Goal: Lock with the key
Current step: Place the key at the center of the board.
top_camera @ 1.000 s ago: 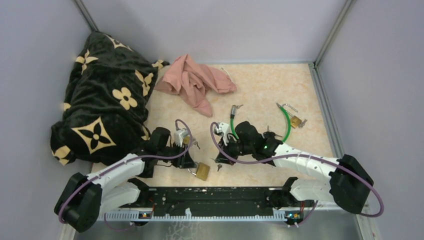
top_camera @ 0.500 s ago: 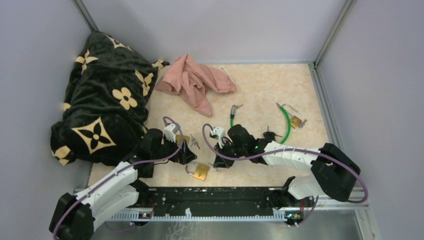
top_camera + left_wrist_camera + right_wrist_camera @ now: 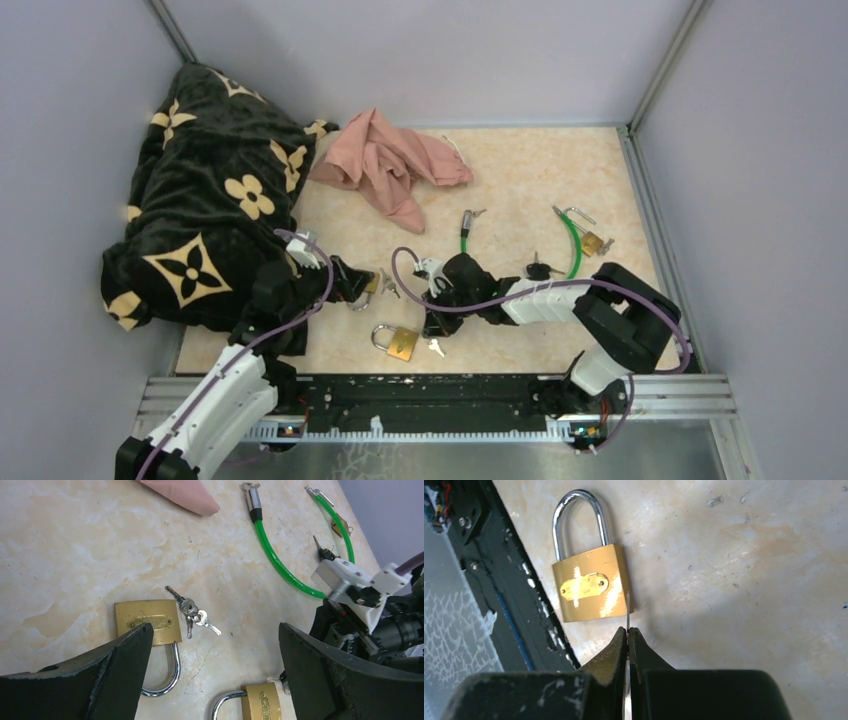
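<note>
A brass padlock lies flat near the front rail, also clear in the right wrist view, its steel shackle pointing away from the fingers. My right gripper is shut on a thin key, seen edge-on, whose tip reaches the padlock's lower right corner. In the top view that gripper sits just right of the padlock. My left gripper stands wide open above a second brass padlock and a small bunch of keys, holding nothing.
A green cable lock lies behind the right arm. A pink cloth is at the back, and a black flowered blanket fills the left side. The black rail runs along the near edge.
My left gripper has opened wide and drawn back to the upper left, away from the near padlock. The right arm has come down with the key, up to that padlock.
</note>
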Controlling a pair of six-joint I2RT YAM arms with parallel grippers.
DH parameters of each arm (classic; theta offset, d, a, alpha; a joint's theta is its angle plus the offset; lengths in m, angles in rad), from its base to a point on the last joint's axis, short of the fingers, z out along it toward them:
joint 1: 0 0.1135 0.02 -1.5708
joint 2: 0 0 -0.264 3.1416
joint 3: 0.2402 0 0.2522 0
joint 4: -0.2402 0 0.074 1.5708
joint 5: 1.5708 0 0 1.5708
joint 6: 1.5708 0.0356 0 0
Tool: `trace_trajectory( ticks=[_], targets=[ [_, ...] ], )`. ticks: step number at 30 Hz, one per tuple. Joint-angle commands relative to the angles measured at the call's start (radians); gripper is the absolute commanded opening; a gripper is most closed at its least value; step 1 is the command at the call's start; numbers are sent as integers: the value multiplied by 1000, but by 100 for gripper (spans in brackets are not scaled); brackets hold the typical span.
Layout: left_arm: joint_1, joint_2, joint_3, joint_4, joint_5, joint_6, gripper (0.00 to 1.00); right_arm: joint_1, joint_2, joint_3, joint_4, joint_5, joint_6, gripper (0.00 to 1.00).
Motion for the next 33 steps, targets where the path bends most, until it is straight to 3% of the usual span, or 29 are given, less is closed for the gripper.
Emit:
trace_trajectory(
  ticks=[1,8,12,15,16,17,18,25,33],
  targets=[
    [13,-34,-18,62,-26,-33,98,12,42,78,12,55,-17,4],
    [19,-47,-35,122,-36,-24,99,-1,20,230,-255,153,-103,41],
    [22,-63,-43,127,-48,-32,98,-70,-36,319,-453,296,-117,51],
    [29,-79,-51,140,-53,-42,98,-172,-90,359,-590,494,-97,58],
    [33,-85,-54,150,-55,-48,98,-216,-108,365,-630,537,-85,69],
    [36,-90,-60,160,-54,-57,98,-269,-125,369,-660,554,-80,94],
    [42,-97,-64,170,-53,-65,99,-320,-140,367,-685,556,-76,98],
    [60,-139,-96,235,-8,-129,99,-578,-123,329,-806,637,-136,98],
    [60,-158,-102,247,-2,-130,99,-619,-48,334,-868,633,-153,93]
  ],
)
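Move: The right hand still pinches the key, and the bunch's resting spot is only about 2 cm back and 2 cm below its fingertips. The nearer brass padlock lies some 6 cm to its left and 2 cm back. The second bunch of keys is about 11 cm ahead and 8 cm left, the black padlock about 11 cm ahead and 25 cm right. From the left hand, the resting spot is roughly 13 cm back, 14 cm right and 11 cm down. Sink the right gripper barely 1 cm and open its fingers to let go of the key beside the brass padlock. Then lift clear and sweep fast about 25 cm right and 14 cm forward, fingers opening wide and swinging from leftward to downward, rising first and sinking again over the black padlock. Raise the empty, open left gripper about 4 cm. ##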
